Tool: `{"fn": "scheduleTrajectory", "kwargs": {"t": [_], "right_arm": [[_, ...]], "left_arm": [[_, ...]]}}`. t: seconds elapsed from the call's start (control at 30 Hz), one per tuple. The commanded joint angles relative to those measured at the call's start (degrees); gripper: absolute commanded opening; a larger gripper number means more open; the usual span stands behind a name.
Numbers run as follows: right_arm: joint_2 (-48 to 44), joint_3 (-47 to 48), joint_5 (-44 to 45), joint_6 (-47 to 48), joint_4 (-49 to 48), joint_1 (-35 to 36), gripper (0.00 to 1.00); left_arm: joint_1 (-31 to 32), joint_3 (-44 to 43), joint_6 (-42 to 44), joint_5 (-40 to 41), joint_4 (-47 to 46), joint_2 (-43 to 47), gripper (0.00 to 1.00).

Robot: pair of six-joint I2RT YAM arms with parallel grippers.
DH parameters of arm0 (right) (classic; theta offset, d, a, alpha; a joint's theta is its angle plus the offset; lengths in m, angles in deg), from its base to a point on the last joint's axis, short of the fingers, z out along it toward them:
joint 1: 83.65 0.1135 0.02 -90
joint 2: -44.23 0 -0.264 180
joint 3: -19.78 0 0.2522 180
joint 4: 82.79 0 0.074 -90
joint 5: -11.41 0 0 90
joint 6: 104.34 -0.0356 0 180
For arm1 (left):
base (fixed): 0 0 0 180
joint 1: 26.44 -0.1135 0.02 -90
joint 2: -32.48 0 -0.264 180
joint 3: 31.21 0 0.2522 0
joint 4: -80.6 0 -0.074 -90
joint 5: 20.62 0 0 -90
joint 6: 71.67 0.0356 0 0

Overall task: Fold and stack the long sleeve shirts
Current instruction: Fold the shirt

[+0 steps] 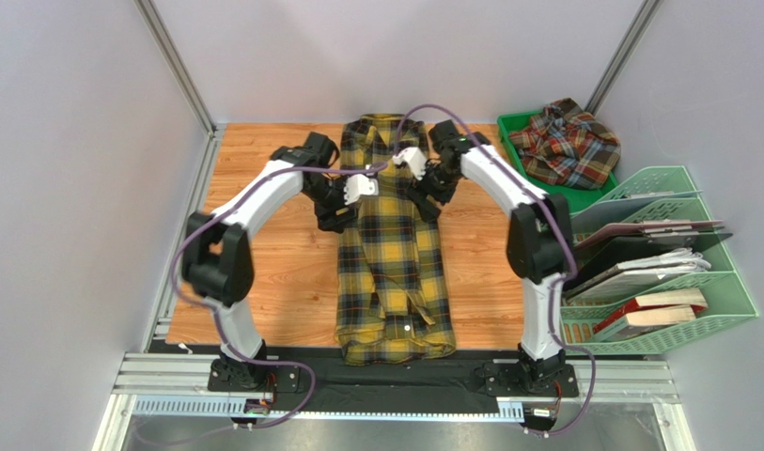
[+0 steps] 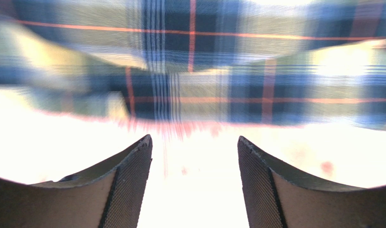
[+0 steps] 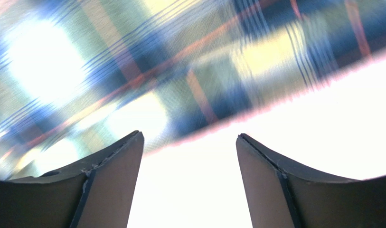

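Note:
A yellow and black check long sleeve shirt [image 1: 392, 249] lies as a long strip down the middle of the wooden table, collar at the far end. My left gripper [image 1: 336, 212] is at the strip's left edge near the top. My right gripper [image 1: 427, 199] is at its right edge, opposite. In the left wrist view my left gripper [image 2: 194, 140] stands open with nothing between the fingers, and blurred plaid cloth [image 2: 194, 71] lies just ahead. My right gripper [image 3: 190, 135] is open too, empty, with plaid cloth [image 3: 133, 71] ahead. A rust-red check shirt [image 1: 566, 141] lies crumpled in the green tray.
The green plastic tray [image 1: 513, 122] stands at the back right corner. A pale green file rack [image 1: 667, 188] with folders and books fills the right side. Grey walls enclose the table on the left and at the back.

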Motion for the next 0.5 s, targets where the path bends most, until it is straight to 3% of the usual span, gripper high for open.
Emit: {"fn": "scheduleTrajectory", "kwargs": {"t": [0.0,0.03,0.07,0.2,0.27,0.3,0.37,0.4,0.47], "right_arm": [[-22.81,-8.35,-6.71,-0.21,-5.20,-2.24,0.80],[-29.63,-13.77,-7.24,0.32,-7.06,-2.15,0.82],[-32.39,-17.05,-8.56,0.41,-9.42,-2.24,0.82],[-42.43,-26.90,-18.47,1.71,-17.87,-0.31,0.90],[-44.71,-30.16,-26.36,14.84,-9.59,0.04,1.00],[-45.07,-31.74,-26.93,30.93,1.17,0.13,1.00],[-47.61,-40.13,-22.14,32.85,2.86,2.58,1.00],[-49.36,-43.41,-21.84,35.37,2.68,3.12,1.00],[-53.67,-55.58,-20.97,36.54,-0.55,3.91,1.00]], "left_arm": [[-0.01,6.46,-4.49,-9.82,-0.45,23.49,0.80],[0.34,8.22,-5.19,-11.14,-0.90,29.97,0.95],[0.95,11.89,-5.46,-14.02,-2.12,32.99,0.99],[3.59,20.09,-11.61,-18.52,-7.05,41.36,0.99],[4.47,22.98,-3.48,-22.90,-0.25,42.08,0.99],[6.13,24.83,-2.57,-21.10,0.15,42.25,0.99],[10.17,33.83,-0.20,-18.10,-0.63,46.36,0.99],[11.32,37.73,0.16,-17.92,-2.55,53.08,0.99],[17.98,49.07,-2.56,-13.04,-10.60,60.76,0.99]]}}
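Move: The near-left corner of the folded shirt lies some 27 cm back from my left hand, level with it sideways and about 6 cm below. From my right hand, the shirt's near-right corner is roughly 29 cm back, 5 cm right and 5 cm down. Between these corners the white button lies about 22 cm back and 12 cm right of my left hand. The collar end is about 22 cm ahead and 8 cm left of my right hand. With the sides straightened, I swing both empty hands up and back in an arc along the long edges towards the shirt's near end: they rise about 19 cm, then sink again while still travelling back, my left hand farther and lower. I open both grippers wide and tip the fingers inward by some 20 degrees, my right hand also turning counter-clockwise. ##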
